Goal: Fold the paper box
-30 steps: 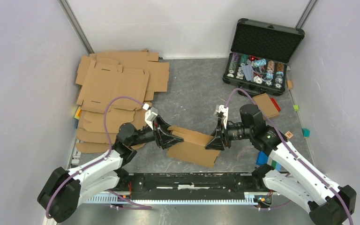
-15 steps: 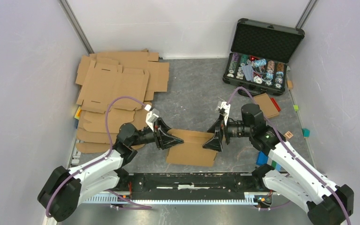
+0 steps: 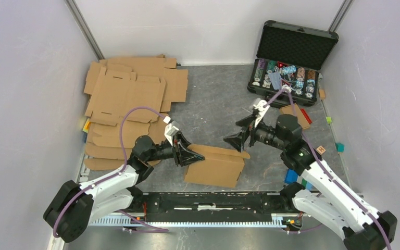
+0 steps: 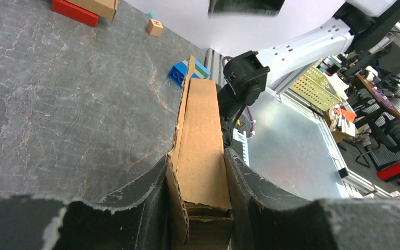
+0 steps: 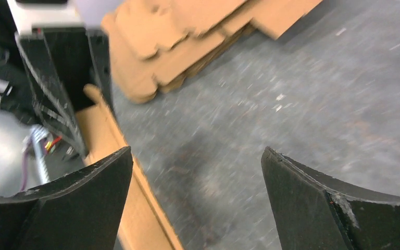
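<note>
The paper box point(image 3: 216, 165) is a folded brown cardboard shape on the dark table in front of the arm bases. My left gripper point(image 3: 195, 155) is shut on its left end; in the left wrist view both black fingers point(image 4: 151, 195) press a stood-up wall of the paper box point(image 4: 202, 151) between them. My right gripper point(image 3: 234, 139) hovers wide open just above and behind the box's right end, touching nothing. Its wrist view shows only table between the fingertips point(image 5: 109, 169), with the box edge point(image 5: 109, 143) at the lower left.
A stack of flat cardboard blanks point(image 3: 130, 96) covers the back left. An open black case of poker chips point(image 3: 290, 62) stands at the back right. A small cardboard piece point(image 3: 297, 115) and coloured blocks point(image 3: 291, 176) lie by the right arm.
My right gripper let go of the box's right end, opened wide and drew back and up to the right. The left gripper stayed closed on the left end; the box now sits squarer.
</note>
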### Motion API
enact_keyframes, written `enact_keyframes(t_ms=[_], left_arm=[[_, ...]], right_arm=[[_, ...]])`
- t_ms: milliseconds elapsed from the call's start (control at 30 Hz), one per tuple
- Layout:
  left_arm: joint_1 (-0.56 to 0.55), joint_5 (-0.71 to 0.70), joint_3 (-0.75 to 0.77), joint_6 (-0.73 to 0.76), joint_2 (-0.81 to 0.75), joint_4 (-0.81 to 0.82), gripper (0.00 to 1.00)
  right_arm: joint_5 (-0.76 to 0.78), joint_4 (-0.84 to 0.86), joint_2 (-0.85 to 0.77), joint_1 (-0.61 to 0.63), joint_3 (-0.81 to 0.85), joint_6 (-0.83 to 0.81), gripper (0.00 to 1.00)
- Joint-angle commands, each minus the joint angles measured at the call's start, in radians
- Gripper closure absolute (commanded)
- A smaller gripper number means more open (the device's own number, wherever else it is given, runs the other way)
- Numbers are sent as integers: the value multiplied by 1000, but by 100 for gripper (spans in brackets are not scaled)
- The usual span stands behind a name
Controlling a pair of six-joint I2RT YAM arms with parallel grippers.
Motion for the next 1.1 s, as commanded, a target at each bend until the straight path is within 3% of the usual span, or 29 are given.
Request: enact_keyframes(t_ms=[0, 133, 300, 400, 500, 567, 733, 833, 967, 1067], left_arm=[[-2, 19, 16, -18, -11, 61, 79], [-2, 3, 10, -8, -34, 46, 78], [-2, -9, 7, -3, -46, 36, 77], [-2, -9, 8, -2, -49, 34, 77], [-2, -15, 6, 4, -55, 24, 77], [-2, -19, 6, 6, -58, 18, 77], [-2, -31, 12, 17, -51, -4, 77], [-2, -45, 18, 27, -45, -27, 77], [-2, -55, 21, 35, -44, -41, 77], [-2, -52, 12, 30, -55, -21, 77]], right_arm=[[253, 285, -154, 2, -74, 99, 2], [144, 542, -232, 2, -225, 96, 2], [-157, 361, 40, 3, -4, -2, 2], [-128, 268, 148, 8, 78, 22, 2], [68, 327, 143, 6, 39, 227, 2], [119, 314, 134, -2, 46, 281, 2], [105, 382, 121, -5, -2, 158, 2], [-90, 374, 150, -7, 23, 56, 4], [-386, 260, 246, 8, 118, -79, 2], [-355, 35, 285, 76, 193, -277, 2]])
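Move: The paper box's long upper flap lies about 6 cm back from my open right hand, 5 cm to its left and 6 cm below; the box's body middle is roughly 9 cm back, 6 cm left and 11 cm below. The flap's end tab is some 7 cm back, 5 cm right and 6 cm down. My left hand already pinches the box's left end, with the flap's middle about 7 cm to its right and 1 cm ahead. I swing my wide-open right hand clear above the flap: first up about 5 cm with the fingers tipping up, then left and forward while sinking a little. Finally I draw it back and farther left, still lowering and turning counter-clockwise, to end about 5 cm left of its start just beyond the flap's middle, touching nothing. My left hand keeps its pinch on the box, rising about 1 cm and settling again. ##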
